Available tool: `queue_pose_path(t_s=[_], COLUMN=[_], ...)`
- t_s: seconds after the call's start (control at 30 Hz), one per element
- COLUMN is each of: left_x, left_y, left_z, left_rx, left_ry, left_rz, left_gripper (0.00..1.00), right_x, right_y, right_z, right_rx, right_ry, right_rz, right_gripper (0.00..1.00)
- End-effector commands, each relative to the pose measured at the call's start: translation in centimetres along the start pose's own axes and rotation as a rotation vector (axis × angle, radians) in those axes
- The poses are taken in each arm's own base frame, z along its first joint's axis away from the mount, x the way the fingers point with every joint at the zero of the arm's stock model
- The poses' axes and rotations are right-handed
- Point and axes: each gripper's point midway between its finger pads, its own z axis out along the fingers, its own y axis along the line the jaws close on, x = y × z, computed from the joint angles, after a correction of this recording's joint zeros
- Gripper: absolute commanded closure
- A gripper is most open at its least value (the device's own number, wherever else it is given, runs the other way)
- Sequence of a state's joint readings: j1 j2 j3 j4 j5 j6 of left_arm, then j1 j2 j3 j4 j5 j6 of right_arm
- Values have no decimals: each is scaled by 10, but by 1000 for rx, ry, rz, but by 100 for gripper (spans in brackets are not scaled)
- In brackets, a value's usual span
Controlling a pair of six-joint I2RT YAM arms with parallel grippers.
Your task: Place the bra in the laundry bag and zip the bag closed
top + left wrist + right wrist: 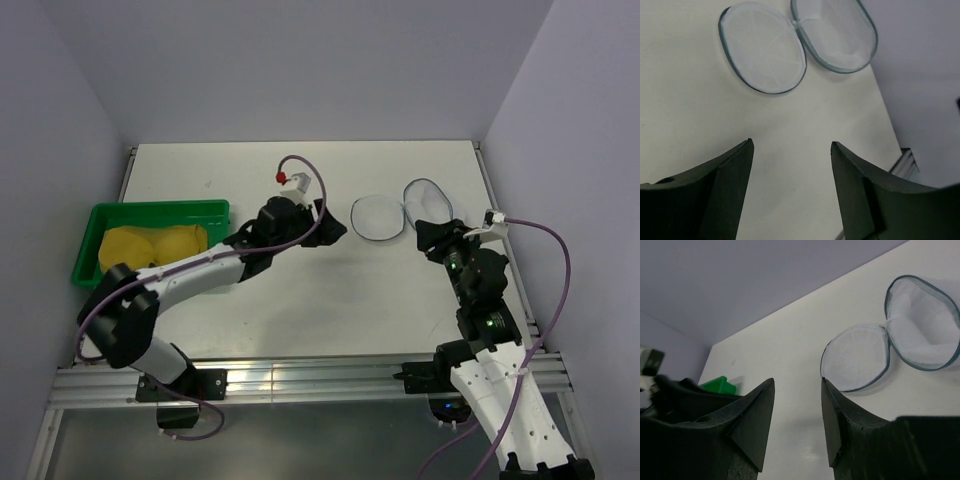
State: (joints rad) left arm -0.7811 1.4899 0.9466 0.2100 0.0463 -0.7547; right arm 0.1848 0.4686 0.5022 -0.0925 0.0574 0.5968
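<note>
The laundry bag [378,218] lies open on the table as two round white mesh halves with dark blue trim; it also shows in the left wrist view [765,47] and the right wrist view [860,362]. The mustard-yellow bra [150,247] lies in the green tray [155,209] at the left. My left gripper [330,225] is open and empty, just left of the bag [792,145]. My right gripper [432,240] is open and empty, just below the bag's right half [797,380].
The green tray's corner shows in the right wrist view [720,386]. Lilac walls close the table on three sides. The table's right edge with its metal rail [905,162] lies close beyond the bag.
</note>
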Motion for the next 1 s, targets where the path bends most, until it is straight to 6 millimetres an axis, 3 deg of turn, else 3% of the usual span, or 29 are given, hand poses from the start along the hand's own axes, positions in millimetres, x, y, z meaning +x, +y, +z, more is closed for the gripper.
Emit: queue_pose_path(t_s=[0.0, 0.03, 0.1, 0.17, 0.2, 0.23, 0.3, 0.37, 0.43, 0.7, 0.77, 0.87, 0.9, 0.97], left_x=[-2, -9, 8, 5, 17, 9, 17, 27, 22, 35, 38, 28, 30, 15], left_y=[15, 10, 29, 31, 43, 38, 44, 56, 54, 80, 86, 87, 92, 83], left_z=[36, 45, 67, 83, 96, 104, 122, 135, 145, 187, 192, 191, 186, 176], left_rx=[-116, -115, -174, -198, -225, -218, -234, -258, -260, -310, -316, -311, -321, -299], left_ry=[-33, -45, -2, -9, 19, 2, 20, 46, 29, 40, 42, 16, 16, -19], left_rz=[75, 79, 91, 97, 104, 105, 109, 111, 113, 116, 108, 97, 98, 99], left_gripper=[31, 32, 33, 34, 35, 36, 37, 38, 39, 46, 51, 83, 99, 100], right_x=[-20, -16, -6, 4, 6, 9, 12, 16, 18, 26, 26, 25, 25, 27], right_y=[29, 39, 43, 45, 45, 47, 47, 47, 47, 48, 47, 44, 43, 41], right_z=[-5, -7, -6, -5, -5, -6, -5, -5, -5, -4, -4, -4, -4, -2], right_rx=[-105, -159, -187, -200, -204, -211, -208, -212, -214, -233, -227, -214, -211, -202], right_ry=[-39, -19, 14, 49, 56, 65, 72, 81, 88, 103, 104, 95, 93, 96], right_rz=[22, 30, 53, 54, 52, 46, 42, 35, 28, 21, 15, 5, -1, -3], right_gripper=[51, 51, 51, 52, 52, 52, 52, 52, 52, 52, 52, 52, 51, 51])
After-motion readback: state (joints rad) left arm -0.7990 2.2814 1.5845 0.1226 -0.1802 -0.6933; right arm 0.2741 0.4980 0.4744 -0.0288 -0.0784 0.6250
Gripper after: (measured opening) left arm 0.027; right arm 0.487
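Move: The laundry bag lies open on the table as two round mesh pockets. The zip edge at the left pocket's near left rim is about 13 cm ahead of the left hand, 8 cm to its right and 15 cm below. That pocket's middle is some 3 cm beyond that rim and 6 cm to its right; the right pocket's middle is roughly 8 cm beyond the rim and 19 cm right. From the right hand, the rim is about 16 cm ahead, 16 cm left and 21 cm down. The zip edge of the laundry bag's left pocket gets pinched between the left fingertips: that hand sinks about 15 cm while reaching forward and to the right, rolling its left side up some 15 degrees, then shuts its part-open fingers at the bottom. The right hand, fingers still half open, shifts about 5 cm left above the table, turning counter-clockwise. ##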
